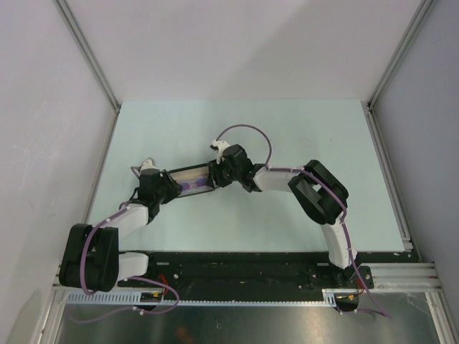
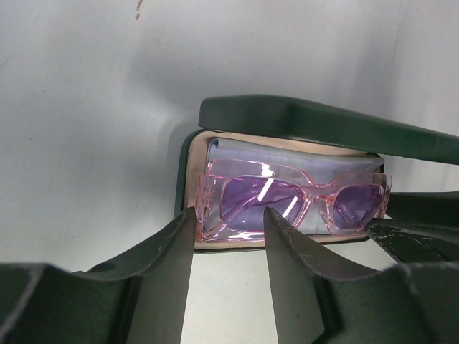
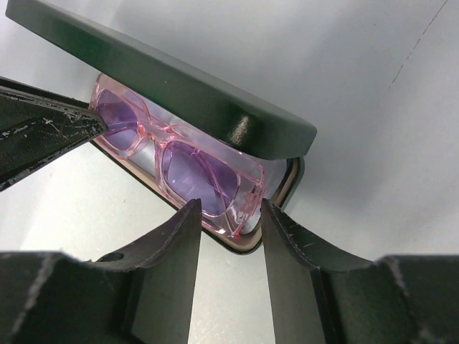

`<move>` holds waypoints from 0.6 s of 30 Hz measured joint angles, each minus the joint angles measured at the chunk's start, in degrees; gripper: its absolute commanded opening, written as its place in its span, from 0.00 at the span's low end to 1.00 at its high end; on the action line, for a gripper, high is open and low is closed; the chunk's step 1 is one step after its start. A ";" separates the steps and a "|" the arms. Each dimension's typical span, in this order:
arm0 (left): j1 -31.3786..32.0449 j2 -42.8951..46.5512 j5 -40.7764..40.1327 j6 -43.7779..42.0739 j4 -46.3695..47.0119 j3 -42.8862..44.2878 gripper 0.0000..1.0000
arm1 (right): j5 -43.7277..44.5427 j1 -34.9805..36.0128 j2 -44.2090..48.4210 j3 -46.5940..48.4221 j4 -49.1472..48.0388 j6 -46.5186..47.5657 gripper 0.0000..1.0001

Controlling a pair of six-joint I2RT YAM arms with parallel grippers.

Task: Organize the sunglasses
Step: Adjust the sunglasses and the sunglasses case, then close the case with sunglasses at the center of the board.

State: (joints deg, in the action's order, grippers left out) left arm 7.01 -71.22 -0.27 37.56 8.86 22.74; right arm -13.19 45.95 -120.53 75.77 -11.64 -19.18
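Note:
The sunglasses [image 2: 294, 201] [image 3: 193, 168], pink frame with purple lenses, lie folded inside an oblong black case [image 1: 188, 179] on a pale cloth [image 2: 287, 154]. The case lid [image 2: 323, 125] [image 3: 158, 79] hangs half raised over them. My left gripper [image 2: 229, 222] [image 1: 168, 188] is at the case's left end, open, its fingertips over the front rim with the sunglasses' left end between them. At the case's right end my right gripper [image 3: 229, 211] [image 1: 221, 175] is also open, its tips at the front rim and holding nothing.
The case lies on a pale green tabletop [image 1: 287, 136] enclosed by grey walls with metal corner posts [image 1: 391, 64]. Both arm bases sit on the black rail [image 1: 237, 269] at the near edge. A purple cable [image 1: 247, 132] loops above the right wrist.

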 measured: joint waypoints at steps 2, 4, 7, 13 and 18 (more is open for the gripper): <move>0.00 0.02 0.00 0.00 -0.02 0.00 0.49 | 0.07 0.07 0.02 0.00 -0.15 0.20 0.48; 0.02 0.13 -0.02 0.00 -0.09 0.00 0.50 | 0.11 0.17 0.11 0.00 -0.24 0.39 0.55; 0.02 0.96 -0.24 0.00 -0.59 0.00 0.50 | 0.90 0.26 0.70 0.00 -0.24 0.81 0.61; 0.02 3.43 -1.57 0.00 -2.45 0.09 0.51 | 3.82 0.15 3.28 0.00 0.35 2.14 0.64; 0.02 4.28 -2.64 0.00 -3.63 0.24 0.52 | 5.05 0.09 4.76 0.00 1.29 2.78 0.63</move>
State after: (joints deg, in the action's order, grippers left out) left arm 7.03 -66.94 -2.92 37.56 5.23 22.98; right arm -8.14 46.04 -115.77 75.77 -10.35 -16.40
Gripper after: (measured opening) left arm 0.510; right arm 0.640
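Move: The sunglasses lie folded in the open case between the hands: their middle is about 7 cm left of the right hand, 1 cm nearer the base and 2 cm lower; from the left hand it is roughly 5 cm right, 2 cm ahead and 2 cm lower. The case's raised lid stands behind them, its middle about 3 cm ahead of the right hand and 7 cm left, and 6 cm ahead of the left hand and 5 cm right. The right fingers come free of the sunglasses' right end, spreading from less than half open to nearly two thirds as the hand lifts about 4 cm and edges forward and slightly right, the wrist tipping up some 5 degrees. The left hand eases up about 1 cm and a little left off the other end, its opening unchanged. ##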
